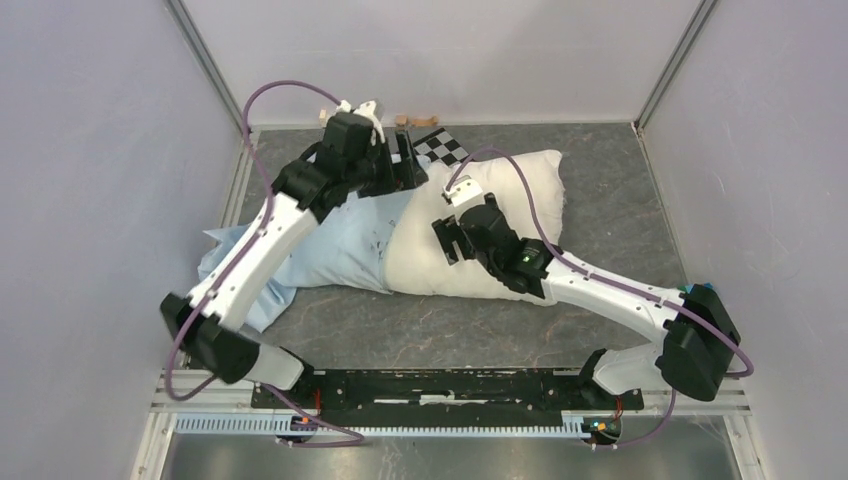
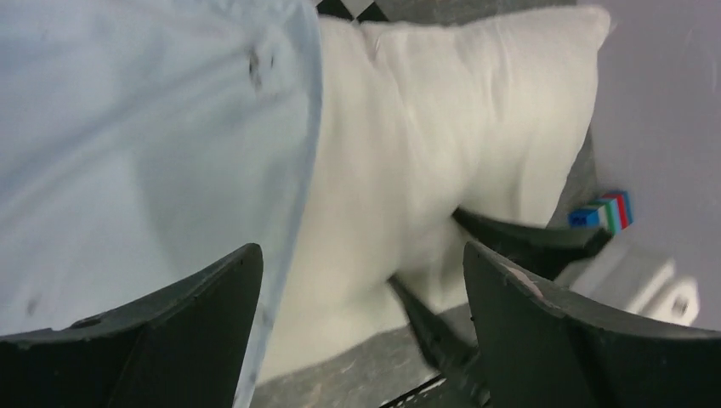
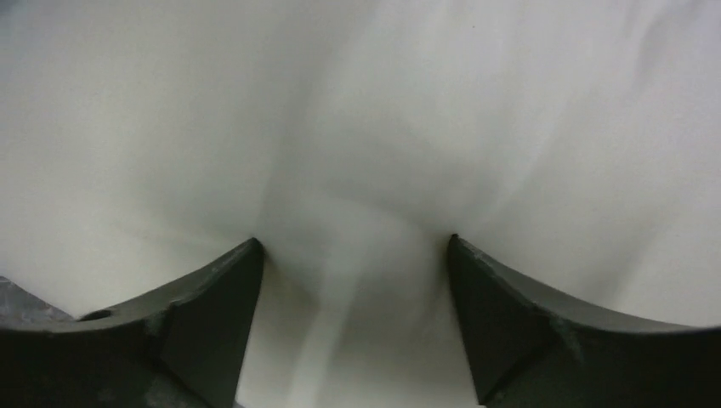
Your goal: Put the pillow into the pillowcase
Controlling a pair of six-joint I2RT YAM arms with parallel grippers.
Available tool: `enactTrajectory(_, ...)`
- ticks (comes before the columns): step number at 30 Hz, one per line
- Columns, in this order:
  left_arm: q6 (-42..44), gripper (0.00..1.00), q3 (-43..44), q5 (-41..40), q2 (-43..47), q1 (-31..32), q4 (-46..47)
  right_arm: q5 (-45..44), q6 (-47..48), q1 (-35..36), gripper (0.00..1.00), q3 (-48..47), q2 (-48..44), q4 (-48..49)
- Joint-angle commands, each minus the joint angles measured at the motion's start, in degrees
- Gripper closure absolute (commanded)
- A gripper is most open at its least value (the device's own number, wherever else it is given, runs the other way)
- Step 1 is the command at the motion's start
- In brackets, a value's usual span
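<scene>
The cream-white pillow (image 1: 520, 190) lies across the middle of the mat, and its left end sits inside the mouth of the pale blue pillowcase (image 1: 340, 250). My left gripper (image 1: 405, 165) hangs over the far edge of that mouth, open and holding nothing. In the left wrist view the pillowcase (image 2: 127, 127) hem runs down the pillow (image 2: 442, 127) close beside the left jaw of the left gripper (image 2: 361, 255). My right gripper (image 1: 452, 235) is open on top of the pillow. Seen from the right wrist, the right gripper (image 3: 353, 242) presses both tips into the pillow (image 3: 340, 102).
A black-and-white checkerboard panel (image 1: 443, 147) pokes out behind the pillow at the back. A small wooden piece (image 1: 415, 120) lies by the back wall. Grey walls close in on three sides. The dark mat (image 1: 600, 330) shows in front and to the right.
</scene>
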State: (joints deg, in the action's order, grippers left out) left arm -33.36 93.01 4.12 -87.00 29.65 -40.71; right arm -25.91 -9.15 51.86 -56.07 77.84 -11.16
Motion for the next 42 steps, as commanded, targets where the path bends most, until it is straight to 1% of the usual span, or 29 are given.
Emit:
enactTrajectory(1, 4.0, 0.06, -9.6, -15.4, 10.5, 4.3, -4.8, 6.0, -4.1, -2.7, 0.25, 1.2, 1.4, 5.4)
enactTrajectory(2, 3.7, 0.05, -11.7, -17.8, 11.6, 5.4, -5.2, 7.5, -4.7, -3.3, 0.42, 1.7, 1.4, 6.2)
enactTrajectory(3, 3.4, 0.05, -13.8, -19.9, 12.6, 7.0, -5.4, 8.4, -5.5, -3.9, 0.56, 2.0, 1.4, 6.8)
enactTrajectory(4, 2.8, 0.05, -15.0, -22.4, 12.9, 8.4, -6.0, 9.7, -6.1, -4.4, 0.67, 2.0, 1.4, 7.2)
enactTrajectory(5, 2.5, 0.06, -16.1, -24.4, 12.9, 10.4, -6.3, 10.7, -6.6, -4.7, 0.75, 2.1, 1.3, 7.7)
enactTrajectory(7, 1.6, 0.06, -17.2, -30.0, 12.0, 13.4, -7.5, 12.1, -7.2, -5.0, 0.83, 1.8, 0.9, 8.1)
enactTrajectory(9, 0.5, 0.07, -18.3, -33.4, 10.7, 14.4, -7.3, 12.6, -7.7, -5.0, 0.85, 1.7, 0.2, 8.0)
enactTrajectory(10, -0.1, 0.08, -18.9, -35.6, 9.8, 14.5, -7.0, 12.6, -7.7, -5.0, 0.83, 1.5, -0.3, 7.8)
enactTrajectory(11, -0.7, 0.10, -19.1, -38.1, 8.5, 14.4, -7.2, 12.3, -7.6, -5.0, 0.78, 1.2, -0.9, 7.2)
enactTrajectory(12, -1.3, 0.13, -18.7, -39.8, 7.4, 14.5, -8.0, 11.6, -7.4, -5.0, 0.69, 1.1, -1.7, 6.5)
enactTrajectory(14, -2.7, 0.20, -17.9, -42.1, 6.2, 14.5, -8.9, 10.0, -6.2, -4.9, 0.42, 1.3, -4.3, 5.3)
enactTrajectory(15, -3.0, 0.23, -17.7, -42.5, 6.3, 14.5, -8.6, 8.5, -5.4, -4.9, 0.27, 1.5, -6.1, 4.3)
enactTrajectory(18, -2.6, 0.41, -17.7, -43.0, 6.7, 14.4, -6.7, 1.5, -3.0, -4.9, 0.03, 2.2, -9.3, 0.9)
enactTrajectory(21, -1.8, 0.71, -16.7, -43.0, 6.0, 14.4, -6.6, -3.6, -0.9, -4.9, 0.02, 4.6, -9.9, -0.1)
enactTrajectory(23, -1.1, 0.85, -16.2, -42.3, 5.7, 14.4, -6.3, -4.0, -0.7, -5.2, 0.02, 6.3, -9.2, 0.5)
enactTrajectory(25, -0.3, 0.95, -15.7, -41.8, 5.4, 14.4, -6.2, -1.6, -0.9, -6.2, 0.02, 8.5, -7.8, 3.0)
enactTrajectory(26, 0.2, 0.97, -15.2, -41.2, 5.3, 14.4, -6.1, 0.0, -1.3, -6.8, 0.02, 9.3, -6.8, 3.8)
enactTrajectory(27, 0.8, 0.98, -14.5, -40.3, 5.3, 14.5, -6.1, 2.2, -1.7, -7.5, 0.03, 9.9, -5.7, 5.0)
enactTrajectory(28, 1.7, 0.98, -13.5, -38.6, 5.1, 14.5, -5.8, 5.0, -2.0, -8.3, 0.09, 10.3, -4.7, 6.2)
enactTrajectory(29, 2.3, 0.98, -12.0, -36.5, 4.7, 14.7, -5.6, 7.6, -2.2, -8.7, 0.26, 9.6, -3.8, 6.7)
enactTrajectory(30, 3.2, 0.98, -9.2, -33.5, 4.0, 15.3, -5.1, 10.0, -2.4, -8.7, 0.52, 7.5, -3.0, 6.3)
enactTrajectory(31, 3.4, 0.97, -6.0, -31.4, 2.6, 16.4, -4.9, 12.2, -3.3, -8.7, 0.82, 5.0, -2.7, 5.7)
enactTrajectory(32, 3.1, 0.97, -1.2, -29.2, 0.9, 18.2, -5.0, 15.4, -4.3, -8.5, 0.97, 2.1, -2.8, 6.1)
enactTrajectory(33, 2.1, 0.97, 3.7, -26.6, -1.4, 20.1, -5.1, 18.3, -5.8, -8.4, 1.00, -0.9, -3.2, 7.0)
enactTrajectory(35, -0.7, 0.98, 10.9, -22.4, -5.4, 22.9, -5.1, 21.9, -8.9, -7.9, 1.00, -5.9, -4.5, 7.9)
enactTrajectory(36, -2.0, 0.98, 12.7, -21.0, -7.0, 23.3, -5.0, 22.0, -9.9, -7.4, 1.00, -7.5, -5.6, 8.5)
enactTrajectory(38, -5.7, 0.98, 11.6, -18.3, -7.5, 22.6, -2.5, 19.0, -10.3, -6.1, 1.00, -9.3, -8.4, 8.6)
enactTrajectory(40, -8.8, 0.98, 6.7, -13.2, -6.4, 20.7, 1.5, 16.1, -10.2, -6.0, 1.00, -8.4, -10.8, 8.6)
enactTrajectory(42, -10.3, 0.98, 7.1, -7.5, -6.2, 20.5, 2.0, 13.1, -9.3, -6.0, 1.00, -6.1, -12.0, 8.4)
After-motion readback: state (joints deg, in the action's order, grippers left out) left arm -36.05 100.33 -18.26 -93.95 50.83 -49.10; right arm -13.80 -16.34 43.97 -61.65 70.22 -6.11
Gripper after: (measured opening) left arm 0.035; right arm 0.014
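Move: The pillowcase rim that the left hand wants lies about 6 cm back, 3 cm to its left and 10 cm below; the visible end of the checkerboard shows some 8 cm ahead, 6 cm right, 22 cm down. The right hand hovers at the bare pillow, whose middle is roughly 2 cm ahead, 5 cm right and 6 cm lower; from it the rim is about 6 cm ahead and 10 cm left, nearly level. Back and down about 10 cm and to the left, the open left hand rolls some 35 degrees, left side rising, and shuts on the pillowcase by its rim, then drags it about 14 cm rightward and upward over the pillow. The right hand closes partway, reopens, shifts right and dips, then pinches the pillow and lifts about 11 cm. ##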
